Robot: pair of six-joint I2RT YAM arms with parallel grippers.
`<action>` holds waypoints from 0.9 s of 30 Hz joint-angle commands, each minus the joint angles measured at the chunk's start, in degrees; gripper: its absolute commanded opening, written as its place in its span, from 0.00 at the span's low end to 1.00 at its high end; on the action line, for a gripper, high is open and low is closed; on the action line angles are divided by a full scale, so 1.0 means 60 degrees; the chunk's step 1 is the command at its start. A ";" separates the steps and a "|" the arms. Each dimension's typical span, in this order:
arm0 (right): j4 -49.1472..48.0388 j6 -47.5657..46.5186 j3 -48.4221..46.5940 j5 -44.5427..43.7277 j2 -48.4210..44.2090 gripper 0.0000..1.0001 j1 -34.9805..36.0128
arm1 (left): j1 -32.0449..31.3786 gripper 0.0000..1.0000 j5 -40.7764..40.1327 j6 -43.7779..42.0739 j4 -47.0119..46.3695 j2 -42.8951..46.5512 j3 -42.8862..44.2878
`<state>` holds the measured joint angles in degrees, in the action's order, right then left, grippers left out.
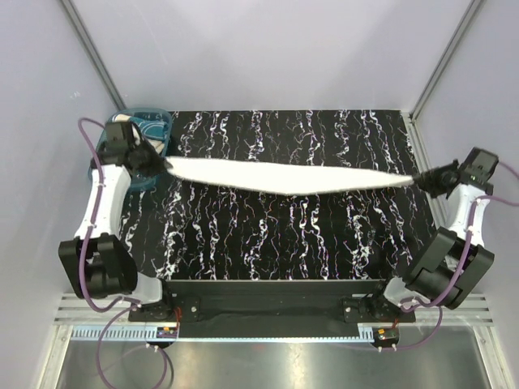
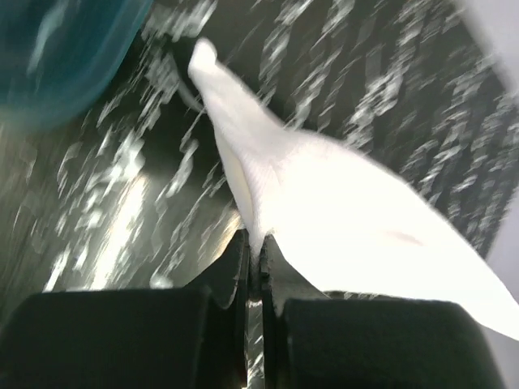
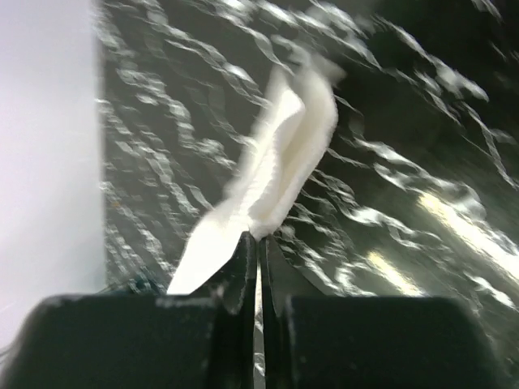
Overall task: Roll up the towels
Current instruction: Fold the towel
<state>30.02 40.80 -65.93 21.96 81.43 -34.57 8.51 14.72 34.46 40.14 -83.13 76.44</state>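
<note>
The white towel (image 1: 284, 174) hangs stretched in a long band across the black marbled table (image 1: 284, 235), held off it at both ends. My left gripper (image 1: 165, 164) is shut on its left end, next to the teal tub. In the left wrist view the towel (image 2: 340, 203) fans out from the closed left gripper (image 2: 259, 245). My right gripper (image 1: 419, 180) is shut on the right end. In the right wrist view a corner of the towel (image 3: 284, 154) is pinched in the right gripper (image 3: 259, 238). A cream cloth with teal print (image 1: 147, 126) lies in the tub, partly hidden by the left arm.
The translucent teal tub (image 1: 162, 116) stands at the table's back left corner and shows blurred in the left wrist view (image 2: 65, 57). Pale walls close in the left, right and back. Both arm bases sit along the near edge.
</note>
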 commanded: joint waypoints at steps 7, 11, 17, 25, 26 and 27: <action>-0.0961 -0.0192 0.2917 -0.1169 -0.0521 0.00 -0.0567 | 0.0807 0.00 0.0139 -0.0586 -0.0860 0.0687 -0.3892; -0.0668 -0.0368 0.2800 -0.1169 -0.0125 0.00 -0.0684 | 0.1012 0.14 0.0110 -0.0762 -0.0743 0.0628 -0.4098; -0.0551 -0.0691 0.2771 -0.1389 -0.0285 0.00 -0.0699 | 0.1130 0.70 0.0095 -0.0792 -0.0728 0.0964 -0.4347; -0.1268 -0.1085 0.2245 0.0266 -0.1353 0.00 0.0002 | 0.1115 0.87 0.0256 -0.0864 -0.0874 0.1667 -0.4611; -0.1152 -0.1188 0.2026 0.0252 -0.1398 0.00 0.0294 | 0.1115 0.87 0.0373 -0.0894 -0.0918 0.1784 -0.4654; -0.1136 -0.1276 0.1603 0.0252 -0.1442 0.00 0.0979 | 0.1130 0.87 0.0446 -0.0923 -0.0962 0.1988 -0.4698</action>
<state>26.72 36.18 -49.39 19.53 76.12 -35.27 14.96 15.07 30.11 37.23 -75.09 48.95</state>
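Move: The towel is stretched between my hands, its middle about 37 cm to the right of my left hand, 3 cm back and slightly lower. The bare table where its left end should land is some 10 cm back from that hand and 16 cm below; the basket's middle is about 5 cm ahead and 12 cm left of it. From my right hand, the right end's spot is roughly 7 cm back, 1 cm left and 14 cm down, the towel's middle about 37 cm left, level fore and aft. I swing the towel down and back with both hands to lay it on the table. My left hand sinks about 13 cm and comes back 10, fingertips tipping some 20 degrees towards the table, then opens wide and lets go of its corner. My right hand goes down and back in step, keeps its pinch, and finally lifts again by a few centimetres, easing forward. ##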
